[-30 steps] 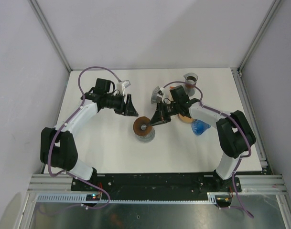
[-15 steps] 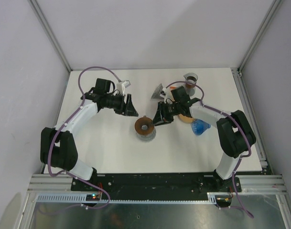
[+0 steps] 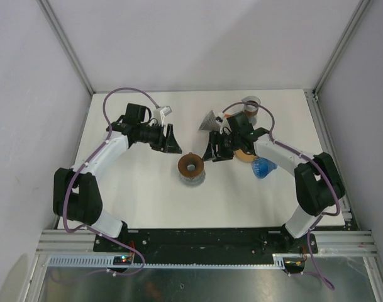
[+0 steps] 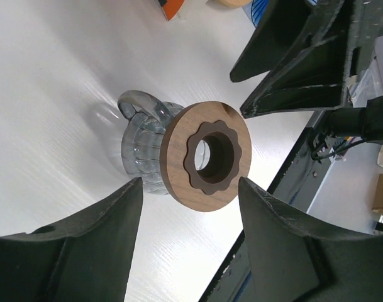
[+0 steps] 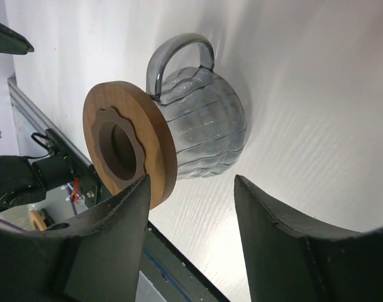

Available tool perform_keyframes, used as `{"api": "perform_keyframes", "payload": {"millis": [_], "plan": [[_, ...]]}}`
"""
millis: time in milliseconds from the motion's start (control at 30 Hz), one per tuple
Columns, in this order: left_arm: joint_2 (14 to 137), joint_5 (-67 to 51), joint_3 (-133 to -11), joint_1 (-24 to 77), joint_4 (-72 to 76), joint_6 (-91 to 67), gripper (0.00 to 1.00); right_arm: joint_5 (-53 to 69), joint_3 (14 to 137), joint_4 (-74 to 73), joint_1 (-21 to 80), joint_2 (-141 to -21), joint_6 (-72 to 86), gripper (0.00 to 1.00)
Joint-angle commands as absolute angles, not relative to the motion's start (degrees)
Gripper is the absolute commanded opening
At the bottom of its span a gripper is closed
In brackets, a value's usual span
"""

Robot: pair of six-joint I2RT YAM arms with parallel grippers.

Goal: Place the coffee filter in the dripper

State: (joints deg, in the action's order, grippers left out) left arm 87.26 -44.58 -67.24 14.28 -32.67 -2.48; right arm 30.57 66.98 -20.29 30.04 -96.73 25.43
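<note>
The dripper (image 3: 191, 168) is ribbed glass with a handle and a wooden ring on top, and it stands mid-table. It fills both wrist views (image 4: 197, 157) (image 5: 172, 141). The coffee filter (image 3: 210, 119) is a grey cone lying on the table behind my right gripper, apart from the dripper. It does not show in either wrist view. My right gripper (image 3: 210, 153) (image 5: 191, 182) is open just right of the dripper, with nothing between its fingers. To the dripper's left and behind it, my left gripper (image 3: 175, 148) (image 4: 190, 185) hangs open and empty.
A blue cone-shaped piece (image 3: 263, 167) and a tan disc (image 3: 244, 156) lie under the right forearm. A cup with brown contents (image 3: 251, 107) stands at the back right. The right gripper's dark fingers (image 4: 298, 56) show beyond the dripper in the left wrist view.
My right gripper has opened and drawn back slightly from the dripper, which shifted a little to the right. The filter behind it has shifted and looks darker. The left arm has held still.
</note>
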Motion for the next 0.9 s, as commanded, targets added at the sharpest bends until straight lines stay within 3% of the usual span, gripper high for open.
{"api": "perform_keyframes", "payload": {"millis": [0,167,367,500,667,867], "plan": [[86.8,-42.95,-67.96,14.29,-31.82,-1.04,0.67,24.38,71.55,-23.64,31.46,-91.21,21.69,0.6],[85.62,-40.59,-68.26,14.24,-31.86,-0.2,0.67,13.89,74.66,-27.4,34.27,-85.32,17.01,0.61],[83.56,-37.06,-69.13,14.24,-31.82,-0.09,0.68,-18.28,75.05,-28.51,37.96,-77.38,13.45,0.64],[83.28,-34.36,-69.72,14.24,-31.84,-0.46,0.67,-27.25,76.2,-26.01,38.94,-75.92,13.79,0.66],[83.52,-32.05,-70.36,14.19,-31.81,-0.49,0.67,-37.17,85.48,-25.8,42.57,-84.84,11.97,0.8],[82.48,-30.06,-69.87,12.69,-31.87,-0.1,0.67,-39.57,100.54,-28.72,43.69,-101.07,7.8,0.79]]}}
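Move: Some 29 cm straight ahead of the right hand and about 8 cm lower lies the grey dripper. The orange-topped white pack is about 24 cm ahead and 9 cm to the right, the glass pitcher roughly 37 cm ahead and 21 cm right. Its last work, the wooden collar on the glass carafe, sits 8 cm left and 3 cm back, nearly level. From the left hand the dripper is about 29 cm ahead, 17 cm right and 13 cm below. Leaving the collared carafe, the right hand climbs some 18 cm and goes about 10 cm forward, swinging out to the right and then partly back, while the wrist turns its fingers from left-and-down to forward over the dripper side of the table; the fingers open wider, holding nothing. The empty left hand eases 3–4 cm left and forward, away from the carafe, its wrist tilting slightly. ##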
